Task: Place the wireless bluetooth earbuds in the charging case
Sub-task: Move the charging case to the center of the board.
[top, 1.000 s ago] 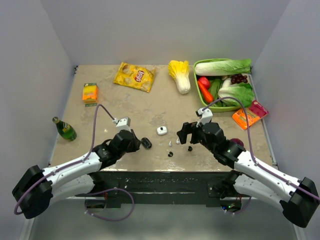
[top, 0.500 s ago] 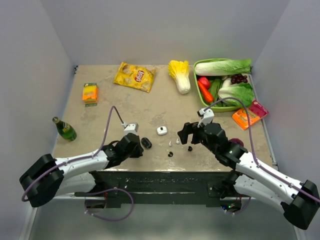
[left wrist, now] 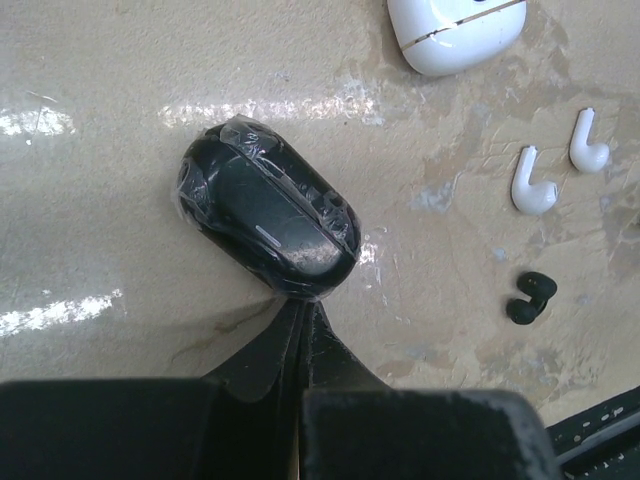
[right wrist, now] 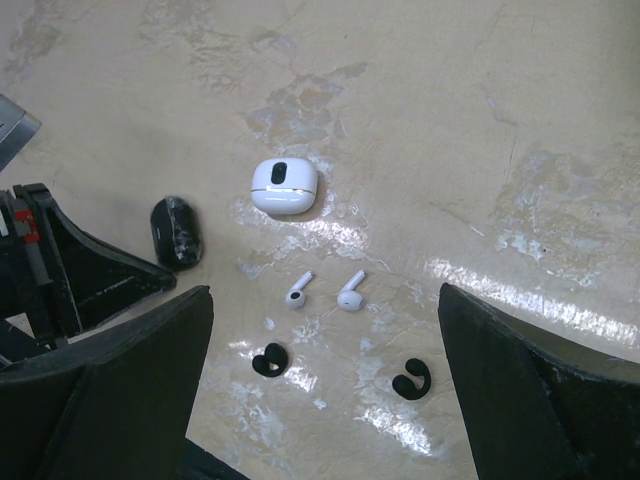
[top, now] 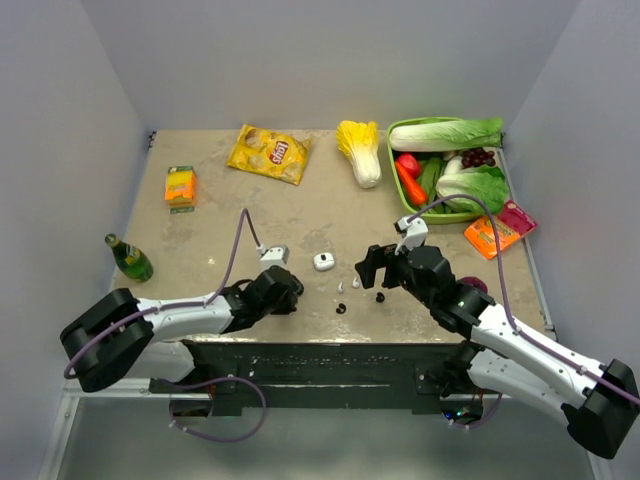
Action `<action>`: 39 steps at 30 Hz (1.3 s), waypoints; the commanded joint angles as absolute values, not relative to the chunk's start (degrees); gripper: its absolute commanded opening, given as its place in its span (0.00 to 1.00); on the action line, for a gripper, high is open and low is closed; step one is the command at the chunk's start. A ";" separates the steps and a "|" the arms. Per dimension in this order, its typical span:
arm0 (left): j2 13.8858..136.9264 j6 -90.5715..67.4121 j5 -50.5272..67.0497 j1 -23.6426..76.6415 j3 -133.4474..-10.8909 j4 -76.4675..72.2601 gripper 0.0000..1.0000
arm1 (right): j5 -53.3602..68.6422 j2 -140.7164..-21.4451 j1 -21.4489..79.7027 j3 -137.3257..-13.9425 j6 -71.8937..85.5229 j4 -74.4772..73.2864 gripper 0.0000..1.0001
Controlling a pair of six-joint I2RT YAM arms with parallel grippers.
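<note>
Two closed charging cases lie on the table: a white one [right wrist: 285, 186] [left wrist: 455, 35] [top: 323, 262] and a black one wrapped in film [left wrist: 268, 222] [right wrist: 176, 232]. In front of the white case lie two white earbuds [right wrist: 297, 293] [right wrist: 350, 293]. Nearer the table edge are two black earbuds [right wrist: 268, 361] [right wrist: 411, 379]. My left gripper [left wrist: 300, 308] is shut and empty, its tips touching the black case's near end. My right gripper [right wrist: 325, 350] hangs open above the four buds, holding nothing.
A green bottle [top: 130, 258] lies at the left edge, with an orange box [top: 180, 186] behind it. At the back are a chips bag [top: 269, 153], a cabbage [top: 361, 150] and a green vegetable basket [top: 392, 135]. An orange packet [top: 497, 230] lies at the right.
My left gripper has shut and its arm has swung right and toward the table's near edge, ending with the tips against the black case. The right arm has not moved.
</note>
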State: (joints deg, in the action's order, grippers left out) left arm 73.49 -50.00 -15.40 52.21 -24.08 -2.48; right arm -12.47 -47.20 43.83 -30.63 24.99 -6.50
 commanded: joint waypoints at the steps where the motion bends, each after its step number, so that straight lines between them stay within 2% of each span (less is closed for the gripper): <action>1: 75.40 -50.80 -18.89 52.47 -26.45 -1.06 0.00 | -13.10 -47.11 43.68 -32.61 24.79 -5.80 0.97; 14: 80.95 -48.87 -21.44 52.47 -32.43 -1.49 0.00 | -13.09 -47.02 43.68 -32.61 24.70 -6.24 0.97; 18: 78.06 -47.11 -21.88 52.56 -32.26 -1.41 0.00 | -12.92 -46.50 43.77 -32.87 24.70 -6.77 0.97; 22: 69.98 -42.91 -21.27 52.91 -31.29 -0.79 0.00 | -12.40 -45.97 43.68 -33.57 24.61 -7.56 0.97; 24: 66.72 -40.88 -20.74 53.00 -30.85 -0.44 0.07 | -12.04 -45.88 43.77 -33.92 24.52 -7.65 0.97; 25: 63.84 -40.00 -21.18 53.00 -30.85 -0.09 0.14 | -11.95 -46.05 43.68 -33.93 24.43 -7.47 0.97; 26: 62.59 -39.56 -21.70 53.00 -30.85 1.91 0.33 | -11.61 -46.23 43.77 -34.01 24.35 -7.30 0.97; 28: 59.95 -39.63 -24.42 53.00 -30.33 4.03 0.55 | -11.34 -46.93 43.68 -34.01 24.17 -7.12 0.98; 29: 59.51 -39.29 -25.22 52.91 -30.06 4.48 0.72 | -11.08 -47.11 43.68 -34.36 23.73 -7.21 0.97; 34: 59.94 -39.20 -31.81 52.91 -26.73 4.48 0.80 | -11.42 -48.07 43.68 -35.86 23.29 -8.08 0.98; 37: 61.52 -35.17 -30.42 52.56 -28.02 5.70 0.89 | -11.95 -48.60 43.68 -36.74 23.38 -8.44 0.98; 39: 64.67 -33.32 -25.79 49.94 -30.84 8.69 0.91 | -11.25 -48.95 43.68 -37.09 23.29 -8.61 0.98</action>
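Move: Right at the left hand's shut fingertips sits the black charging case, its middle about 3 cm ahead and 1 cm to the right, at the same height. From that hand the white case lies roughly 9 cm ahead and 10 cm right, and the white earbuds about 2 cm ahead and 15 cm right. For the idle right hand the black case is some 17 cm to the left, 1 cm ahead and 15 cm below. Pushing on with its shut fingertips against the near side of the black case, the left hand slides it forward about 2.5 cm and slightly right. It then lifts clear, rising quickly some 10 cm while the fingers spread wide and tip up about 15 degrees, and finally sinks 4 cm, drifting 4 cm left, still open. ##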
